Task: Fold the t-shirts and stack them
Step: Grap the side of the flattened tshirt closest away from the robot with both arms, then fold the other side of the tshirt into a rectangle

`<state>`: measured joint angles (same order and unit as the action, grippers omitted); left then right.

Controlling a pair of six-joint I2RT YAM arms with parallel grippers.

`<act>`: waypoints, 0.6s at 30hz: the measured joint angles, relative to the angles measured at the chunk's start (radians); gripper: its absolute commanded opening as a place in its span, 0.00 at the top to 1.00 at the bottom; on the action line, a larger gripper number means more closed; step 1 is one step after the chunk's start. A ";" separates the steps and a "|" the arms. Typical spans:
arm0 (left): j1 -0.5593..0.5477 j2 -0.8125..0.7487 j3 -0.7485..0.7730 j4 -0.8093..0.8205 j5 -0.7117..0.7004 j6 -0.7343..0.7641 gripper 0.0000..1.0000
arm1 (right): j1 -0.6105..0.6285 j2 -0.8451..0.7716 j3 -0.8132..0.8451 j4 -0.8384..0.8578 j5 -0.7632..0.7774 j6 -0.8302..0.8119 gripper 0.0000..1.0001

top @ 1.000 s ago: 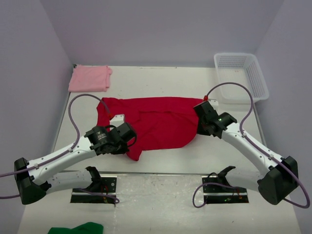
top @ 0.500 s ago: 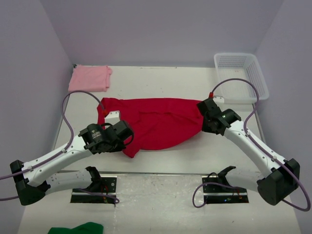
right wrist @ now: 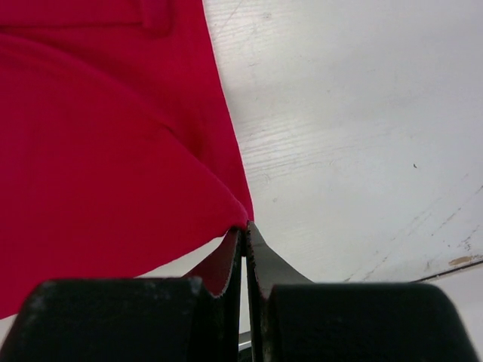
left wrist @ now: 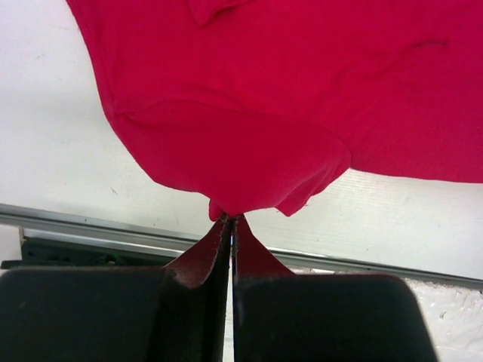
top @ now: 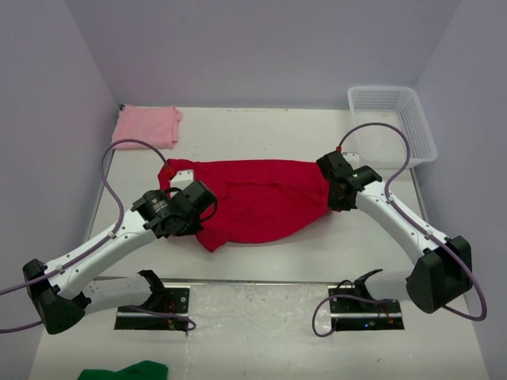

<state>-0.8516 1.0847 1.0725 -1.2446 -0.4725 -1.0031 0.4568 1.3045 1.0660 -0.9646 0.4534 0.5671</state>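
The crimson red t-shirt [top: 261,198] is stretched across the middle of the table, lifted at both lower ends. My left gripper [left wrist: 231,219] is shut on a pinch of its hem at the lower left, and the cloth [left wrist: 249,113] hangs away from the fingertips. My right gripper [right wrist: 246,226] is shut on the shirt's right edge, red cloth [right wrist: 106,151] spreading to the left of it. In the top view the left gripper [top: 198,212] and right gripper [top: 333,188] stand at the shirt's two ends. The pale pink t-shirt [top: 146,127] lies folded at the back left.
A white mesh basket [top: 392,123] stands at the back right corner. A green cloth [top: 123,370] lies at the near left, below the arm bases. Purple walls close in on the left, right and back. A metal rail [left wrist: 90,226] runs along the table's near edge.
The left gripper has carried the shirt's near edge away from the arm bases toward the back. The red cloth has bunched narrower front to back.
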 measured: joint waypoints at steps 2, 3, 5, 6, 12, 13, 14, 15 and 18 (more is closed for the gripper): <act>0.033 0.009 0.000 0.027 0.016 0.034 1.00 | -0.002 0.024 0.000 0.003 -0.011 -0.013 1.00; 0.048 0.012 0.000 0.040 0.021 0.051 1.00 | -0.003 0.034 0.000 0.004 -0.019 -0.018 1.00; 0.088 0.019 0.000 0.068 0.036 0.087 1.00 | -0.005 0.057 0.000 0.005 -0.027 -0.024 1.00; 0.109 0.023 0.000 0.083 0.046 0.108 1.00 | -0.005 0.065 0.000 0.006 -0.029 -0.026 1.00; 0.212 0.081 0.038 0.141 0.076 0.211 1.00 | -0.018 0.079 0.013 0.005 -0.030 -0.038 1.00; 0.232 0.092 0.047 0.154 0.082 0.230 1.00 | -0.024 0.085 0.021 0.006 -0.030 -0.041 1.00; 0.247 0.100 0.053 0.166 0.088 0.245 1.00 | -0.029 0.092 0.029 0.006 -0.030 -0.044 1.00; 0.267 0.109 0.060 0.178 0.095 0.263 1.00 | -0.035 0.098 0.038 0.006 -0.030 -0.047 1.00; 0.321 0.127 0.070 0.209 0.114 0.308 1.00 | -0.050 0.116 0.065 0.006 -0.030 -0.056 1.00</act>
<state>-0.5308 1.2121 1.1427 -1.0351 -0.3588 -0.6952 0.4072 1.4208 1.1309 -0.9581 0.4232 0.5106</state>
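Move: Both hands already pinch the red shirt's near edge. The shirt's far left corner lies about 20 cm ahead of the left hand, 9 cm to its left and some 6 cm lower; the pink folded shirt is about 29 cm ahead and 15 cm left of that hand. From the right hand, the far right corner is some 13 cm ahead, 2 cm left and 4 cm down, with the white basket about 23 cm ahead and 17 cm right. Left hand draws its pinched near edge some 7 cm forward; right, still gripping, dips, then eases slightly forward. ##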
